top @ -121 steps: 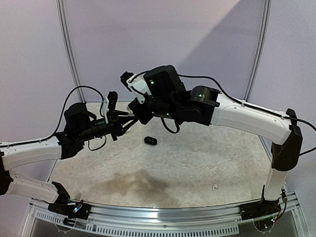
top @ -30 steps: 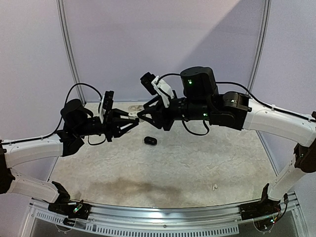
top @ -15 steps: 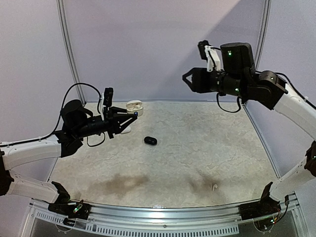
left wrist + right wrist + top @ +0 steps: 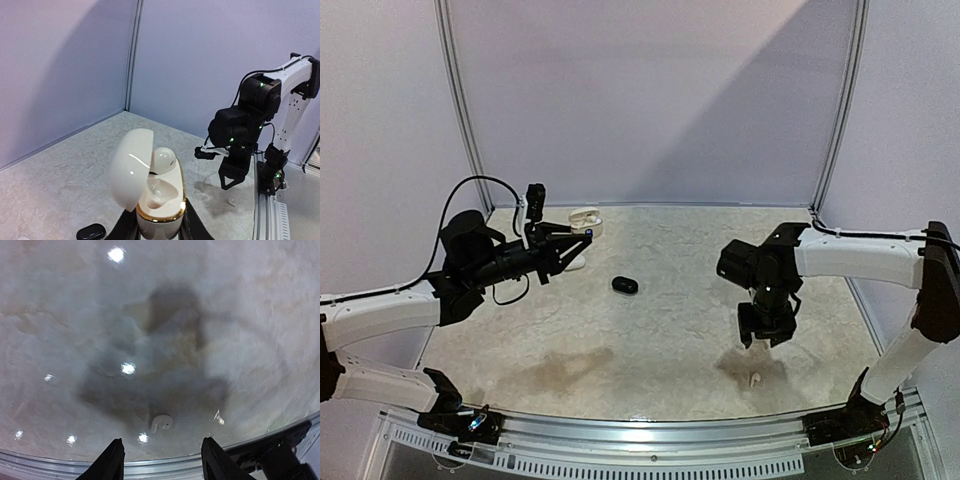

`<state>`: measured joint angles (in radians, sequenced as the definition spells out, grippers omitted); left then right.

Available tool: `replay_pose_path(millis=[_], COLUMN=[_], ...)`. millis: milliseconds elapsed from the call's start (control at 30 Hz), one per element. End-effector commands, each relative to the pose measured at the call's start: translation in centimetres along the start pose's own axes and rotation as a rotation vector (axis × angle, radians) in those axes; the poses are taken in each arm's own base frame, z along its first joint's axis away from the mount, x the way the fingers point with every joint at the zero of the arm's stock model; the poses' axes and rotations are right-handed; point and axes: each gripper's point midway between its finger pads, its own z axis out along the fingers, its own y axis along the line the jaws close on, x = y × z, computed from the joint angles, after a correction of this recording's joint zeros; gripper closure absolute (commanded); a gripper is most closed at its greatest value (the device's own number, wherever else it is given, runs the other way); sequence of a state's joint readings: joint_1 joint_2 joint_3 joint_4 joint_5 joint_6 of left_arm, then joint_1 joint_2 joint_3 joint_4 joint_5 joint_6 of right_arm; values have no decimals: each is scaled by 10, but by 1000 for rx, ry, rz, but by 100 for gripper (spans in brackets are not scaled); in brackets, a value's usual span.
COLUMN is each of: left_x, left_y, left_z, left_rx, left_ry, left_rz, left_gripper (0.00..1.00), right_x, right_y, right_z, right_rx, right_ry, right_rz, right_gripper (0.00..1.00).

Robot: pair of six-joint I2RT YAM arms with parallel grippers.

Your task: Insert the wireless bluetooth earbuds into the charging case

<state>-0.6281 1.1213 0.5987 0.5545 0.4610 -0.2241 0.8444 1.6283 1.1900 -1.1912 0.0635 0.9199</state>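
My left gripper (image 4: 582, 236) (image 4: 159, 232) is shut on a white charging case (image 4: 586, 221) (image 4: 160, 200) with a gold rim, held above the table at the back left. Its lid is open. One white earbud (image 4: 163, 161) sits in the far slot; the near slot is empty. A loose white earbud (image 4: 755, 379) (image 4: 161, 423) (image 4: 231, 202) lies on the table near the front right edge. My right gripper (image 4: 765, 335) (image 4: 162, 467) points down just above it, open, with nothing between its fingers.
A small black case (image 4: 625, 285) (image 4: 91, 232) lies shut mid-table. Something white (image 4: 571, 264) is partly hidden under the left gripper. A metal rail (image 4: 640, 440) (image 4: 150, 471) runs along the near edge, close to the loose earbud.
The right arm left the held case, swung up and right, then dropped to hover over the loose earbud, its jaws wider. The left arm barely moved, still holding the case.
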Motion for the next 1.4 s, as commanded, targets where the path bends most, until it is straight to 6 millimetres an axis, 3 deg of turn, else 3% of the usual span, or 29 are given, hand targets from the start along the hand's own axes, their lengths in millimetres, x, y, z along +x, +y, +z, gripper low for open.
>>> replay_pose_path(millis=[0,133,267,400,633,833,1367], left_x=[6,4,5,4,6,6,9], left_y=[-2,-4,-5,-5,-4,-5,-6], left_z=[-4,-4,-4,-5,-3,-3,-3], left_rx=[-3,4,8,9,12,17,23], left_ry=[8,4,7,5,11,12,19], left_rz=[12,21,23,27,27,31,34], left_gripper=[100,100,100,100,100,100,100], right_x=[30,46,46,47,51,54,54], right_y=[-7,-3,8,3,6,1,-6], right_z=[9,30,39,52,66,71,77], right_rx=[-44,-75,-119,-101,-129,-103,-41], right_ry=[96,146,143,140,152,159,162], right_rz=[190,234,245,270,308,300,249], right_gripper=[47,47,48,50,60,71,75])
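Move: The last loose white earbud lies on the table about 5 cm back from the right hand, neither left nor right of it, and some 7 cm below. The closed black case, the nearest other thing, lies about 17 cm ahead of that hand and 28 cm to its left, on the table. From the left hand, which still holds the open white charging case, the earbud is about 13 cm back, 33 cm to the right and 28 cm below. The right hand sinks about 7 cm and comes back 5 cm onto the white earbud, closing around it. ##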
